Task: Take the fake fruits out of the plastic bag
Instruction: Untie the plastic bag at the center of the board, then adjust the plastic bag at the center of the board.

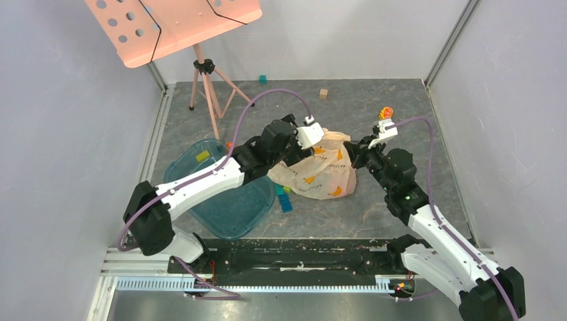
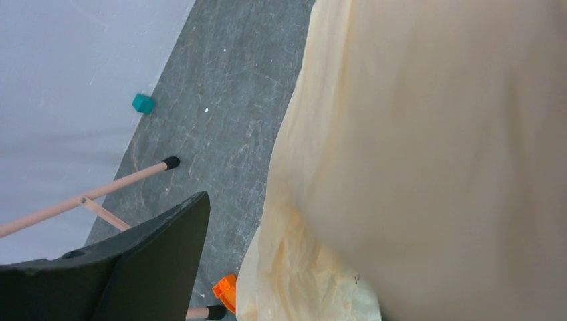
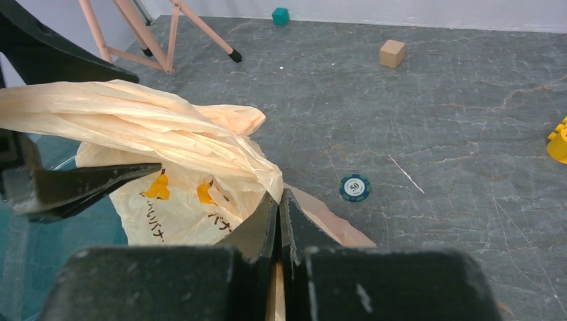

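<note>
The plastic bag (image 1: 322,175) is held up over the grey floor, peach-beige with orange print. No fake fruits show; whatever is inside the bag is hidden. My right gripper (image 3: 279,197) is shut on a fold of the plastic bag (image 3: 200,154) at its right edge. My left gripper (image 1: 299,152) is open at the bag's upper left. In the right wrist view its two dark fingers (image 3: 87,182) stand apart, above and below the bag's bunched top. The left wrist view shows one finger (image 2: 144,264) at the left, while bag film (image 2: 434,167) fills the right side.
A teal translucent tray (image 1: 200,204) sits left of the bag, with blue and green blocks (image 1: 283,198) beside it. A pink music stand (image 1: 208,93) stands at the back left. Loose on the floor are a teal cube (image 3: 280,16), a wooden cube (image 3: 392,53), a poker chip (image 3: 354,188) and a yellow toy (image 3: 558,140).
</note>
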`<action>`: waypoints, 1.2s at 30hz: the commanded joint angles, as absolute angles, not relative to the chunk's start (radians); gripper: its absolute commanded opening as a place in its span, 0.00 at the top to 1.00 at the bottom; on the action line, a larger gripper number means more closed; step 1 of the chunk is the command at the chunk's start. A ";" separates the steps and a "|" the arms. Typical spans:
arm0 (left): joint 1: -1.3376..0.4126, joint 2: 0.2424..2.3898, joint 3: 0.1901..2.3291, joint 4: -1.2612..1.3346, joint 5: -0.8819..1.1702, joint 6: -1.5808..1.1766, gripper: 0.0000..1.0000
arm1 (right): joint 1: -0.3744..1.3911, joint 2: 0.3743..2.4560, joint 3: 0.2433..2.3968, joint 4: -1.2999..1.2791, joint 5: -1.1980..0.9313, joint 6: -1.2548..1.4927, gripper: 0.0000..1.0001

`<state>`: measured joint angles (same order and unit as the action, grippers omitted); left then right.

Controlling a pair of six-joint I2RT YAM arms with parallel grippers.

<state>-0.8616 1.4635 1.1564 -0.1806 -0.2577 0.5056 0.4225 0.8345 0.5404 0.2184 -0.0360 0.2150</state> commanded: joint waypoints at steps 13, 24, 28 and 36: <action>-0.865 1.455 1.257 -0.121 -0.479 0.313 0.98 | 0.420 0.761 0.549 0.202 0.087 0.261 1.00; -0.865 1.293 1.120 -0.027 -0.332 0.133 0.98 | 0.419 0.745 0.581 0.207 -0.235 -0.112 0.29; -0.865 1.280 1.101 -0.004 -0.322 0.131 0.98 | 0.420 0.796 0.647 0.156 -0.319 -0.240 0.21; -0.865 1.284 1.106 -0.003 -0.313 0.121 0.98 | 0.435 0.948 0.768 0.132 -0.287 -0.362 0.19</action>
<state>-0.8616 1.3045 1.1049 -0.0654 -0.3302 0.1707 0.4240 0.8948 0.6865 0.1394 -0.2699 -0.2558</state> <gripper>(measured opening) 0.035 0.817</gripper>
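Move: For the left hand, the bag's loose handle runs between its open fingers, about 2 cm ahead, 1 cm right and 1 cm down. The bag's body lies roughly 12 cm back, 5 cm right and 15 cm below; the wooden block some 18 cm ahead and 9 cm right, on the table. The right hand still pinches the bag's top; that handle is about 11 cm to its left and 4 cm ahead. Left reaches 2 cm forward, pinches the handle, then pulls up about 6 cm and back; right opens, releasing the bag. ##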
